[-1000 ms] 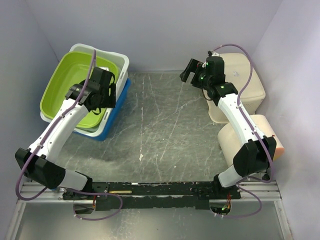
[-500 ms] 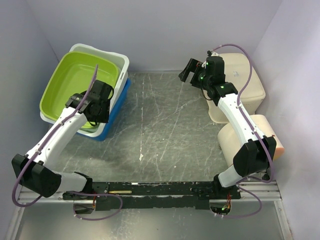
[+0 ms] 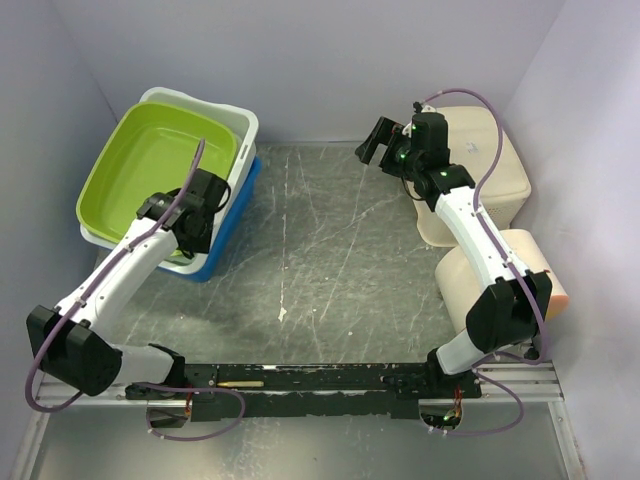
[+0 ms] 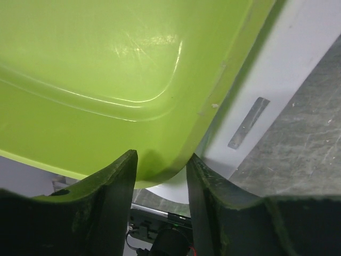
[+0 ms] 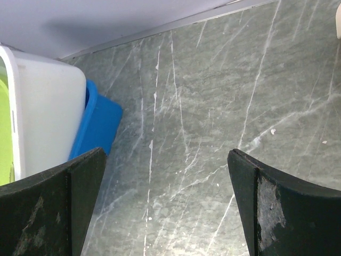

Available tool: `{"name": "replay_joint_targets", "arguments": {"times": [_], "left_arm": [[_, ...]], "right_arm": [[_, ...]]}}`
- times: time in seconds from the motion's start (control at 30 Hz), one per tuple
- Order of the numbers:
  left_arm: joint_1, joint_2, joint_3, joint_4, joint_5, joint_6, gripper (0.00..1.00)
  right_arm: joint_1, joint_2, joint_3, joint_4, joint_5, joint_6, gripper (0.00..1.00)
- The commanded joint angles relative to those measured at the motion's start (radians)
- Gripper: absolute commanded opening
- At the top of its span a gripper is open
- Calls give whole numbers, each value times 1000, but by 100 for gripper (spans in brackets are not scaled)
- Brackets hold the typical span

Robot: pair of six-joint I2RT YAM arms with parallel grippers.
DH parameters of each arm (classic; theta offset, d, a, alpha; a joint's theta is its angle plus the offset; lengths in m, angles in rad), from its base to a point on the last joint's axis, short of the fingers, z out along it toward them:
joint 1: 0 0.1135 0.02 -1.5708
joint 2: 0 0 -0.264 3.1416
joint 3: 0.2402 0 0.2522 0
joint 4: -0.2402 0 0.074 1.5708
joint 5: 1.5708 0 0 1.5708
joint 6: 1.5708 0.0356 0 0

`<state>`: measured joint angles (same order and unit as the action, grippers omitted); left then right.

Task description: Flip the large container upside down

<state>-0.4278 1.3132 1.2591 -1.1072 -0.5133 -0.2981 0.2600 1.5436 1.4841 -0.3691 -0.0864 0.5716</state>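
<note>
The large container, a lime-green tub [image 3: 150, 165], sits nested in a white tub [image 3: 235, 125] at the back left of the table. My left gripper [image 3: 192, 243] is at its near right corner. In the left wrist view the green rim corner [image 4: 160, 165] lies between the two fingers, which do not yet grip it; my left gripper [image 4: 161, 160] is still closing on that rim. My right gripper [image 3: 372, 140] hovers wide open over the back middle of the table, and in its wrist view the right gripper [image 5: 166, 154] has only bare tabletop between its fingers.
The white tub rests inside a blue tub [image 3: 230, 225]. Two beige containers [image 3: 490, 170] [image 3: 480, 275] lie bottom up along the right wall. Grey walls close in the back and both sides. The marbled table [image 3: 330, 260] spreads between the two arms.
My left gripper slid toward me along the green tub to its near right corner and is closing on the rim. The tub shifted slightly left. The right arm stayed put.
</note>
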Motion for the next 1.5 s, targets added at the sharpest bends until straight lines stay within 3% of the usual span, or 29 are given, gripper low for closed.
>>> {"name": "replay_joint_targets", "arguments": {"times": [0.0,0.13,0.2,0.5,0.87,1.1,1.23,1.47], "left_arm": [[3,16,9,30,-27,8,46],[3,16,82,29,20,20,16],[3,8,143,34,52,36,7],[3,-27,526,-3,175,88,7],[3,1,788,172,543,90,7],[3,19,805,403,811,-26,7],[-2,17,727,574,922,-140,7],[-70,11,576,892,985,-300,7]], "right_arm": [[3,9,1,16,-14,8,99],[4,2,5,14,-13,11,99],[4,-6,5,16,-12,14,99],[5,-41,4,17,8,21,99],[5,-89,-7,3,75,30,99],[5,-169,-35,-5,180,29,99],[4,-230,-62,3,236,34,99],[5,-336,-118,26,343,39,99]]}}
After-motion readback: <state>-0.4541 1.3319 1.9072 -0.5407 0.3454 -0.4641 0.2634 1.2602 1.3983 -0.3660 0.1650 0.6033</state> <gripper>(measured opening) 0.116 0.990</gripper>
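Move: Between the left hand's half-open fingers is the near right rim corner of the green tub, whose middle lies about 14 cm ahead, 6 cm to the left and a few cm lower. The white basket it sits in has its middle some 13 cm ahead, 2 cm left and 8 cm down; the blue box beneath is about 12 cm straight ahead and 15 cm below. From the right hand, the green tub is roughly 40 cm left, 4 cm back and 12 cm lower. Closing on the near right rim corner, the left fingers pinch the green tub's wall and pull it up out of the white basket, nearly straight up at first, then up and to the right: some 34 cm of rise and 19 cm rightward. The wrist tips upward, rolls its right side up and swings clockwise. Late on, the empty, open right hand rises about 8 cm, easing right and back. ##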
